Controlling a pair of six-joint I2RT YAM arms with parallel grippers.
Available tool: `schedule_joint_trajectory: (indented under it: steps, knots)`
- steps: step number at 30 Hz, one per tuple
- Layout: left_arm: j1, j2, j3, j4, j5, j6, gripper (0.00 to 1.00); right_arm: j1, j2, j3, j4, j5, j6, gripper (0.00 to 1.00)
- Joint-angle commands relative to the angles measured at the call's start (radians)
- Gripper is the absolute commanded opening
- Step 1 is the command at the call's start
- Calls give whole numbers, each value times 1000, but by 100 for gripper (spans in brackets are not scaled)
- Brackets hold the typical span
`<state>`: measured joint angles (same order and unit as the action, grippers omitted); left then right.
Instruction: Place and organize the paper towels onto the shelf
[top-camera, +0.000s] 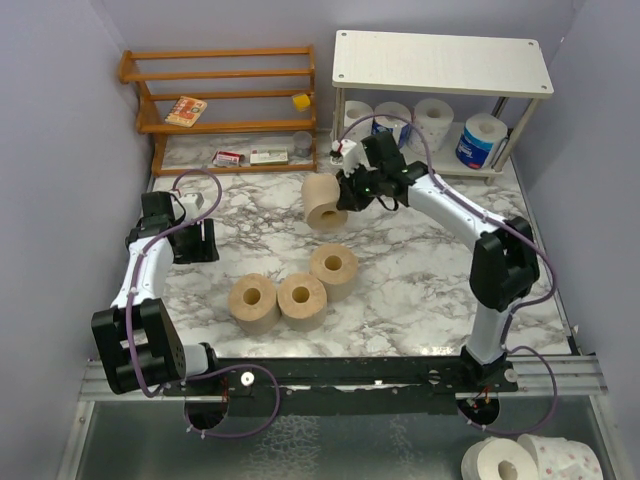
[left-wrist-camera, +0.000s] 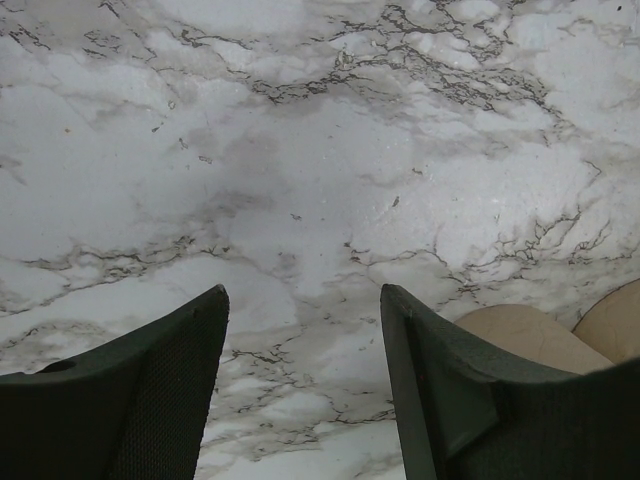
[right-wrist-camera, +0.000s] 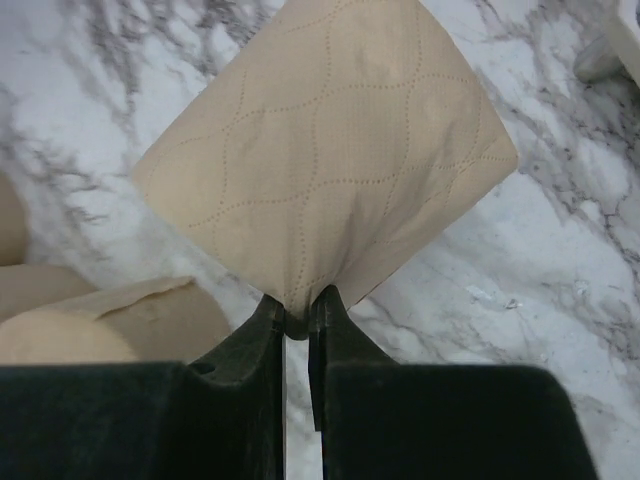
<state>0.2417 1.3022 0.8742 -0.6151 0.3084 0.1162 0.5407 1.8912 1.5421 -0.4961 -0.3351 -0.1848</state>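
Observation:
My right gripper (top-camera: 348, 193) is shut on the edge of a tan paper roll (top-camera: 324, 200) and holds it above the marble table, in front of the white shelf (top-camera: 440, 62). In the right wrist view the jaws pinch the roll (right-wrist-camera: 325, 150) at its lower corner. Three tan rolls (top-camera: 290, 292) stand on the table at centre. On the shelf's lower board stand white rolls (top-camera: 432, 120) and a blue-and-white wrapped roll (top-camera: 480, 140). My left gripper (top-camera: 195, 243) is open and empty over bare marble at the left (left-wrist-camera: 300, 310).
An orange-brown slatted wooden rack (top-camera: 225, 100) with small items stands at the back left. Two white rolls (top-camera: 525, 460) lie below the table's near edge at the right. Purple walls close in on both sides.

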Motion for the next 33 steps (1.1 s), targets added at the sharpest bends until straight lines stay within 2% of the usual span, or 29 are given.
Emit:
schedule_joint_trajectory:
  steps: [1,3,4,6,8,9,11,15,20,23,27,33]
  knots:
    - [11,12,17,-6,23,14,64,-47,-133,61,-148,-347,166,1]
    - [10,10,18,-6,20,13,64,-152,-178,-25,-49,-589,319,1]
    - [10,7,18,-5,20,13,64,-207,-198,-79,48,-678,461,1]
    - [10,6,17,-5,22,15,63,-310,-217,-138,181,-788,683,1]
    - [10,8,18,-6,24,15,64,-339,-214,-118,199,-860,738,1]
    - [10,10,18,-6,23,14,63,-341,-212,-92,168,-872,708,1]
    - [10,13,18,-7,22,15,63,-341,-217,-42,87,-883,626,1]
    - [12,19,19,-9,21,16,63,-343,-212,-10,-44,-832,572,1]
    - [12,23,22,-10,16,13,63,-401,-183,-41,-202,-838,594,1]
    - [12,22,21,-10,15,14,63,-443,-243,-119,-160,-826,656,1]
    - [13,27,22,-10,13,14,63,-524,-382,-293,30,-822,878,1]
    - [14,39,23,-12,15,12,63,-724,-523,-370,246,-721,1189,1]
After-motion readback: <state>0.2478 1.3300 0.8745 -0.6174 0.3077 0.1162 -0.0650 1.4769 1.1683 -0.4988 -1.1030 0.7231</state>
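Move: The right hand already pinches a brown roll; the shelf's empty top board, its likely place, has its middle about 19 cm ahead, 16 cm to the right and 15 cm above. Under it, the leftmost white roll stands some 17 cm ahead and 3 cm right, a little lower than the hand. The nearest standing brown roll is roughly 11 cm back, 1 cm left and 7 cm below. From the left hand the top board lies about 29 cm ahead, 46 cm right and 18 cm up. Keeping its shut pinch on the brown roll's paper side, the right hand swings the roll to its right by about 14 cm and up by some 12 cm, drawing back a little, across the space in front of the shelf. It rises first, then runs on right with a short dip. The wrist rolls some 70 degrees, hand's left side rising, until the fingers point mostly left and only slightly down. ##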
